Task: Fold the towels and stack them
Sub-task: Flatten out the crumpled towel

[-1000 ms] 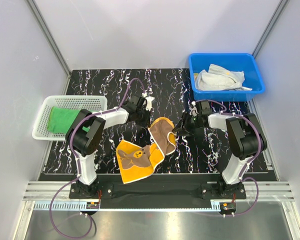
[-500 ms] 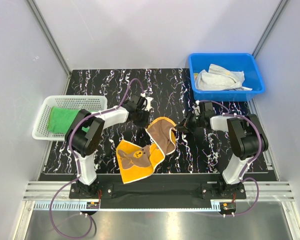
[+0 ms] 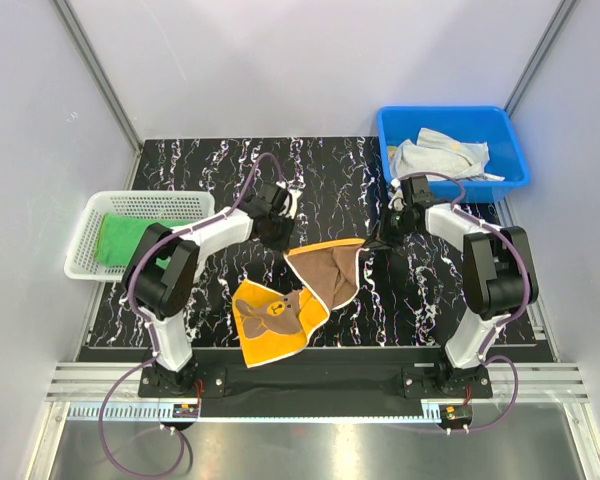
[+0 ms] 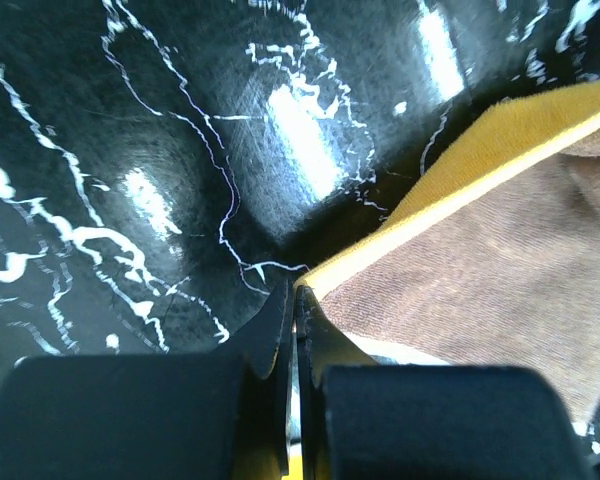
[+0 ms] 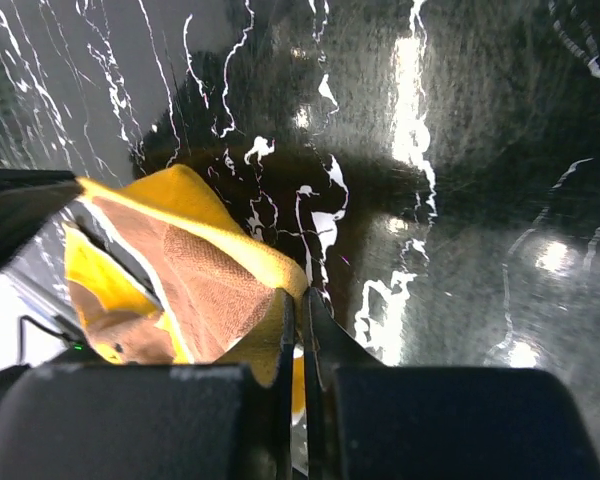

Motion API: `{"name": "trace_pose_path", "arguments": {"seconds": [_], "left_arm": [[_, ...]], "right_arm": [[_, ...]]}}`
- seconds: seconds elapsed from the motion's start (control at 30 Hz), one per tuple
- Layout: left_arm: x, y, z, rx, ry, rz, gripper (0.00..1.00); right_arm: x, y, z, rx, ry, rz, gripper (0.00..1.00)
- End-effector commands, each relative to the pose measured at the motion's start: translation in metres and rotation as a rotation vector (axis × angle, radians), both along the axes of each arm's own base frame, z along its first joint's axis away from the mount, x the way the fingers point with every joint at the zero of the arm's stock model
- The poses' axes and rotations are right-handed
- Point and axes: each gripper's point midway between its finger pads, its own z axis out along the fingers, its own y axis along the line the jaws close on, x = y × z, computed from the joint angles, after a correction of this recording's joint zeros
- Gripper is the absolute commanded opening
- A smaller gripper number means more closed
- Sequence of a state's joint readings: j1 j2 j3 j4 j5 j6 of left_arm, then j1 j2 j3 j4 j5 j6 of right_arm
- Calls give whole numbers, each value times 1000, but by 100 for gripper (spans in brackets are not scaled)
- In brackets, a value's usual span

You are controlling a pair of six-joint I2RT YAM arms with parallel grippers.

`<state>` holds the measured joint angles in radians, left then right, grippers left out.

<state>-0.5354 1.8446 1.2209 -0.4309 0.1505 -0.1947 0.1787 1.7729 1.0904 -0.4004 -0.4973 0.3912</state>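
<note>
An orange-yellow towel with a brown bear (image 3: 285, 300) lies at the table's front middle, its far edge lifted and stretched between both arms. My left gripper (image 3: 287, 246) is shut on the left corner of that edge; the yellow hem runs from its closed fingertips (image 4: 298, 300). My right gripper (image 3: 372, 243) is shut on the right corner (image 5: 302, 292), the yellow and brown cloth (image 5: 195, 270) hanging to its left. A plain green towel (image 3: 125, 240) lies in the white basket. Pale towels (image 3: 438, 157) sit bunched in the blue bin.
The white mesh basket (image 3: 92, 215) stands at the left edge of the black marbled table (image 3: 210, 170). The blue bin (image 3: 395, 125) stands at the back right. Grey walls close in both sides and the back.
My right gripper shut on the towel's right corner and moved up and to the right. The far edge, folded over before, now stretches out between both grippers. The left gripper barely moved.
</note>
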Motion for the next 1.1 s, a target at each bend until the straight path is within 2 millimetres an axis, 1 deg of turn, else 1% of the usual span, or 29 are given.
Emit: {"name": "trace_pose_path", "arguments": {"seconds": [0.0, 0.03, 0.1, 0.13, 0.2, 0.23, 0.3, 0.33, 0.37, 0.4, 0.43, 0.47, 0.5, 0.53, 0.57, 0.6, 0.63, 0.67, 0.7, 0.77, 0.8, 0.83, 0.87, 0.9, 0.93, 0.97, 1.0, 1.03, 1.07], "left_arm": [[19, 4, 50, 1, -117, 18, 0], [27, 7, 66, 13, -165, 34, 0], [30, 14, 83, 39, -202, 50, 0], [39, 20, 107, 51, -270, 73, 0], [43, 27, 128, 69, -320, 92, 0], [50, 29, 152, 70, -378, 98, 0], [50, 35, 179, 81, -414, 103, 0], [56, 35, 208, 73, -474, 114, 0], [53, 40, 219, 86, -481, 117, 0], [54, 43, 234, 87, -508, 124, 0], [58, 47, 260, 91, -568, 142, 0], [59, 53, 273, 100, -600, 155, 0], [61, 61, 299, 111, -668, 182, 0], [62, 66, 311, 115, -700, 198, 0], [61, 71, 322, 136, -726, 194, 0], [61, 75, 331, 147, -746, 203, 0], [61, 78, 354, 141, -792, 215, 0], [57, 81, 358, 149, -790, 208, 0], [53, 82, 376, 132, -819, 210, 0], [41, 85, 386, 121, -831, 197, 0], [34, 79, 389, 109, -839, 173, 0], [21, 81, 399, 90, -865, 155, 0], [12, 76, 405, 69, -884, 134, 0], [-2, 78, 411, 45, -901, 129, 0], [-11, 78, 415, 26, -910, 124, 0], [-19, 78, 421, -2, -928, 122, 0], [-30, 71, 418, -25, -929, 92, 0], [-50, 73, 434, -91, -965, 61, 0], [-58, 73, 440, -121, -979, 53, 0]], "right_arm": [[14, -10, 33, -83, -106, 70, 0], [19, -15, 37, -113, -127, 70, 0], [22, -20, 53, -143, -152, 60, 0], [32, -23, 67, -166, -202, 55, 0], [49, -24, 103, -178, -326, 44, 0], [55, -25, 119, -182, -376, 51, 0], [57, -22, 154, -171, -457, 74, 0], [63, -17, 183, -151, -532, 95, 0], [62, -15, 205, -142, -584, 100, 0], [63, -9, 235, -123, -659, 117, 0], [63, -6, 253, -132, -725, 145, 0], [60, -3, 274, -142, -794, 163, 0], [60, 3, 296, -180, -890, 198, 0], [59, 6, 317, -194, -972, 208, 0], [59, 6, 330, -204, -1013, 201, 0], [60, 6, 352, -202, -1070, 189, 0], [59, 8, 362, -195, -1088, 187, 0], [57, 9, 371, -189, -1102, 189, 0], [52, 10, 392, -179, -1139, 184, 0], [39, 16, 400, -174, -1135, 217, 0], [30, 18, 411, -166, -1159, 229, 0], [15, 18, 418, -162, -1171, 244, 0], [2, 25, 422, -142, -1182, 271, 0], [-9, 28, 420, -122, -1178, 296, 0], [-31, 26, 431, -100, -1205, 305, 0], [-43, 27, 431, -81, -1204, 315, 0], [-54, 29, 423, -56, -1186, 340, 0], [-76, 23, 432, -36, -1217, 342, 0], [-86, 21, 432, -29, -1221, 344, 0]]}}
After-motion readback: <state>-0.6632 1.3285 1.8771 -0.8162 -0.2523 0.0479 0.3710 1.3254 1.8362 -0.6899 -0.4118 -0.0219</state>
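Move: My hands already pinch two corners of the crumpled towel about 17 cm apart. Its middle lies roughly 11 cm back from my left hand, 2 cm to its right and 3 cm below. From my right hand it is some 12 cm back, 15 cm left and 4 cm below. The white basket sits about 31 cm left of my left hand and 3 cm farther out; the blue bin is around 18 cm ahead and 18 cm right of my right hand. With both grips kept shut on the corners, I sweep both hands fast up off the table, about 40 cm, bowing some 6 cm forward on the way and drawing back again near the top. Both drift a little left, the left hand more, stretching the edge between them, and my wrists tip the fingers from downward to forward, the left by about 50 degrees and the right more. ##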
